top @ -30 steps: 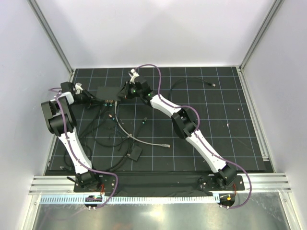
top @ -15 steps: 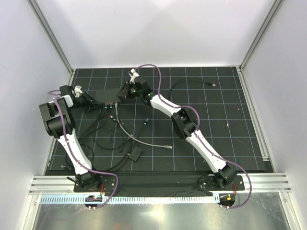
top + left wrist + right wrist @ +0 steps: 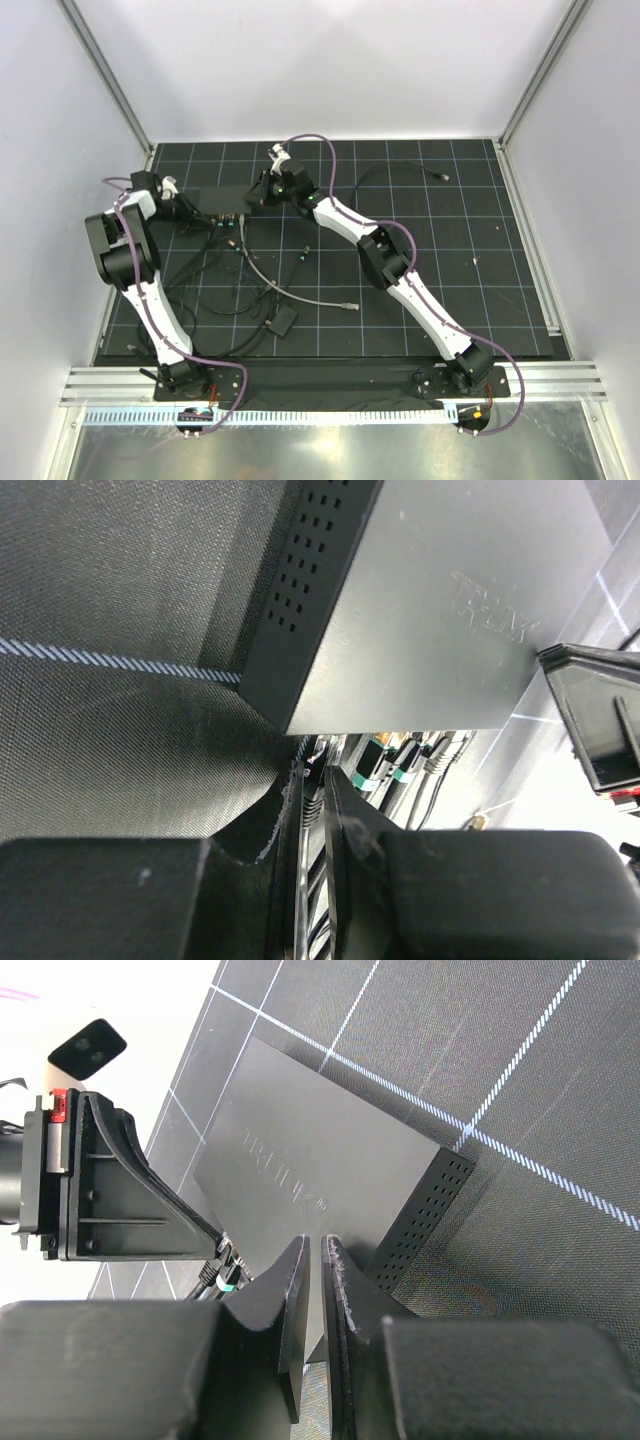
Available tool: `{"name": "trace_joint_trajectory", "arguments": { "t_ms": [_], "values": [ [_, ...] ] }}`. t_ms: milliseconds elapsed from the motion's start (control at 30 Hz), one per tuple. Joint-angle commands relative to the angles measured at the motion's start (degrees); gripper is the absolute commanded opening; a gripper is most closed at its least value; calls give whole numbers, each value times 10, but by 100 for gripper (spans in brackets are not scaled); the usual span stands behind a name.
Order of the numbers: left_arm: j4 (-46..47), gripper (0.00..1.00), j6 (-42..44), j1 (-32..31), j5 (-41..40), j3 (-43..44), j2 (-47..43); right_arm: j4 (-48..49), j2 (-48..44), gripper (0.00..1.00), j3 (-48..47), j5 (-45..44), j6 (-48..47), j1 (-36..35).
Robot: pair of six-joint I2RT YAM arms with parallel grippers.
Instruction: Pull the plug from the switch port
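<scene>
The switch (image 3: 222,196) is a flat dark-grey box lying at the back left of the grid mat. In the left wrist view the switch (image 3: 430,610) shows its port edge, with several plugs (image 3: 390,765) in it. My left gripper (image 3: 318,785) is shut on the leftmost plug (image 3: 312,765), a black one with a ribbed boot, right at the port row. I cannot tell whether it still sits in the port. My right gripper (image 3: 316,1250) is shut with nothing in it, its tips resting on the switch (image 3: 300,1175) at the right end. The left gripper (image 3: 185,204) and right gripper (image 3: 260,196) flank the box.
Loose black cables (image 3: 215,275) sprawl in front of the switch. A grey cable (image 3: 300,295) ends in a free plug, and a small black block (image 3: 283,320) lies nearby. Another black cable (image 3: 400,170) runs at the back right. Frame posts and white walls enclose the mat.
My left wrist has shifted slightly beside the switch and its jaws have closed a little tighter. The right arm has not moved.
</scene>
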State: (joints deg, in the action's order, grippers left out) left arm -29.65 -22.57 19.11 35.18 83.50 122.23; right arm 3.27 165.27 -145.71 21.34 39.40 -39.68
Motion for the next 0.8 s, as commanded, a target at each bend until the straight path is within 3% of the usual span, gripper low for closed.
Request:
{"name": "trace_joint_trajectory", "arguments": {
  "t_ms": [0, 433, 633, 733, 767],
  "values": [
    [-46, 0, 35, 0, -80, -22, -8, 6, -3, 18, -12, -6, 0, -1],
    [65, 0, -47, 18, 22, -73, -174, -7, -51, 20, 18, 7, -20, 0],
    [108, 0, -102, 15, 38, -99, -249, -53, -113, 40, 29, 33, -48, 0],
    [114, 0, -127, 5, 12, -114, -315, -44, -170, 57, 70, 79, -71, 0],
    [115, 0, -130, 1, 7, -124, -355, -36, -190, 67, 90, 127, -71, 0]
  ]
}}
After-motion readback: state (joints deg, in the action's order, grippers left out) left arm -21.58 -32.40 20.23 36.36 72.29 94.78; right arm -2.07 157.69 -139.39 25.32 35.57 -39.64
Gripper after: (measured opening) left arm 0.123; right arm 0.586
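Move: The left fingers already pinch the plug at the mouth of the switch's leftmost port, with the switch's middle about 7 cm ahead and 5 cm to the right. The green-banded plugs sit some 4 cm to this hand's right, the grey plug about 9 cm right, both 1 cm ahead. The right hand is at the switch's right end, whose middle lies about 10 cm left, level ahead and 2 cm lower. Still pinching the plug, the left hand draws back 2 cm, then lifts about 15; the right opens, retreating. ##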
